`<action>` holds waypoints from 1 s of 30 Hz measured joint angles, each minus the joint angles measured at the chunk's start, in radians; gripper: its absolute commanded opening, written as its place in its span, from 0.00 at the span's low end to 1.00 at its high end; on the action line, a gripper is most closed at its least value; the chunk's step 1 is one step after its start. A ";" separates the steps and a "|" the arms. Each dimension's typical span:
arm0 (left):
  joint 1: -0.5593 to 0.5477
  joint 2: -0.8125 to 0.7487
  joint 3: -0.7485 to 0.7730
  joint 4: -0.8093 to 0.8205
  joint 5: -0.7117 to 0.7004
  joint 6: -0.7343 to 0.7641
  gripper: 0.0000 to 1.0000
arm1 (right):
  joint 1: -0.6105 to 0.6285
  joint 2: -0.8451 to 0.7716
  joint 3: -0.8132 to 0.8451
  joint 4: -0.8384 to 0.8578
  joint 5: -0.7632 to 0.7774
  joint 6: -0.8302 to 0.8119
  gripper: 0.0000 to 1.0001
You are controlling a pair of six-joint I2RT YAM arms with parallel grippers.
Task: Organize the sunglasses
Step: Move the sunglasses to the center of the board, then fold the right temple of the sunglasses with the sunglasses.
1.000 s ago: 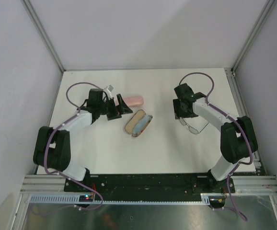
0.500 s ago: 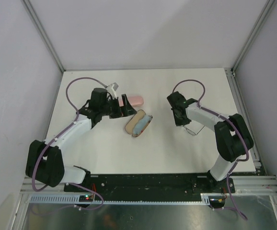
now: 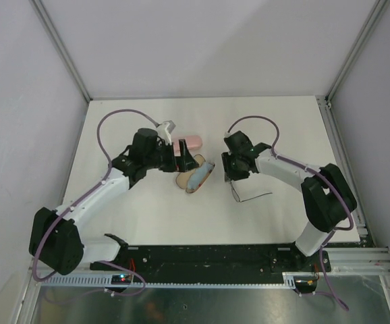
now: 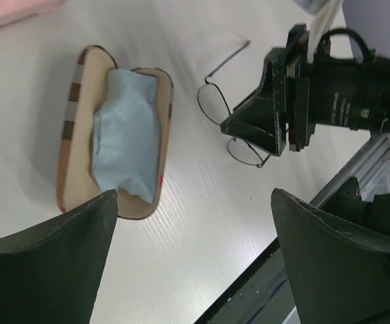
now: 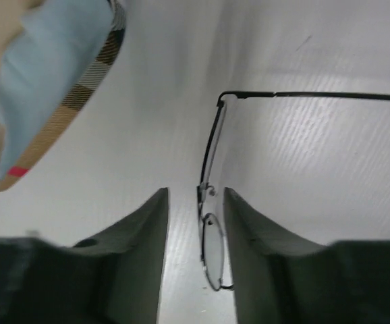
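Observation:
My right gripper [image 3: 230, 174] [image 5: 196, 192] is partly open around the wire sunglasses [image 5: 212, 250] [image 4: 245, 152] with round clear lenses. They rest edge-on between its fingers, just right of the open case. One temple trails out over the table [image 3: 252, 198]. The open tan plaid case [image 3: 196, 175] [image 4: 73, 135] lies mid-table with a light blue cloth [image 4: 124, 142] [image 5: 46, 74] inside. My left gripper [image 3: 181, 158] [image 4: 193, 199] is open, hovering by the case's left end with nothing between its fingers.
A pink oblong case [image 3: 190, 142] lies just behind the plaid case, next to the left gripper. The table's near edge with the dark base rail [image 3: 215, 255] runs along the front. Grey walls enclose the other three sides.
The right gripper partly closed around the wire sunglasses and moved them left toward the case. The left arm reached right, bringing its open gripper to the case's left end.

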 measured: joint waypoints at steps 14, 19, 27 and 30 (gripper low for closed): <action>-0.356 0.096 0.068 -0.009 -0.208 -0.018 0.85 | -0.064 -0.399 -0.106 -0.004 -0.042 0.089 0.43; -0.405 0.198 0.121 0.006 -0.275 -0.050 0.84 | -0.175 -0.653 -0.300 -0.013 0.009 0.196 0.36; -0.444 0.386 0.134 0.093 -0.355 -0.195 0.65 | -0.248 -0.975 -0.534 -0.105 0.179 0.481 0.56; -0.462 0.416 0.137 0.110 -0.393 -0.243 0.62 | -0.276 -0.985 -0.554 -0.137 0.201 0.578 0.53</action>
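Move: The open sunglasses lie with their middle about 7 cm right of the right hand and 3 cm below it, the lens frame between its fingers. From the left hand, their middle is some 21 cm right, 2 cm back and 14 cm down. The open case with the blue cloth is nearly under the left hand, about 2 cm ahead and 2 cm right; the pink case is some 15 cm ahead of that hand and 1 cm to its left, both 14 cm down. Upwards first, the right hand opens a little further and clears the lens frame by about 10 cm, then swings right and back past the temples, turning some 50 degrees clockwise and sinking again, still partly open. The left hand sweeps about 13 cm right from over the open case towards the lens frame, drawing slightly back, then dropping about 9 cm as its wide-open fingers narrow by a third. ##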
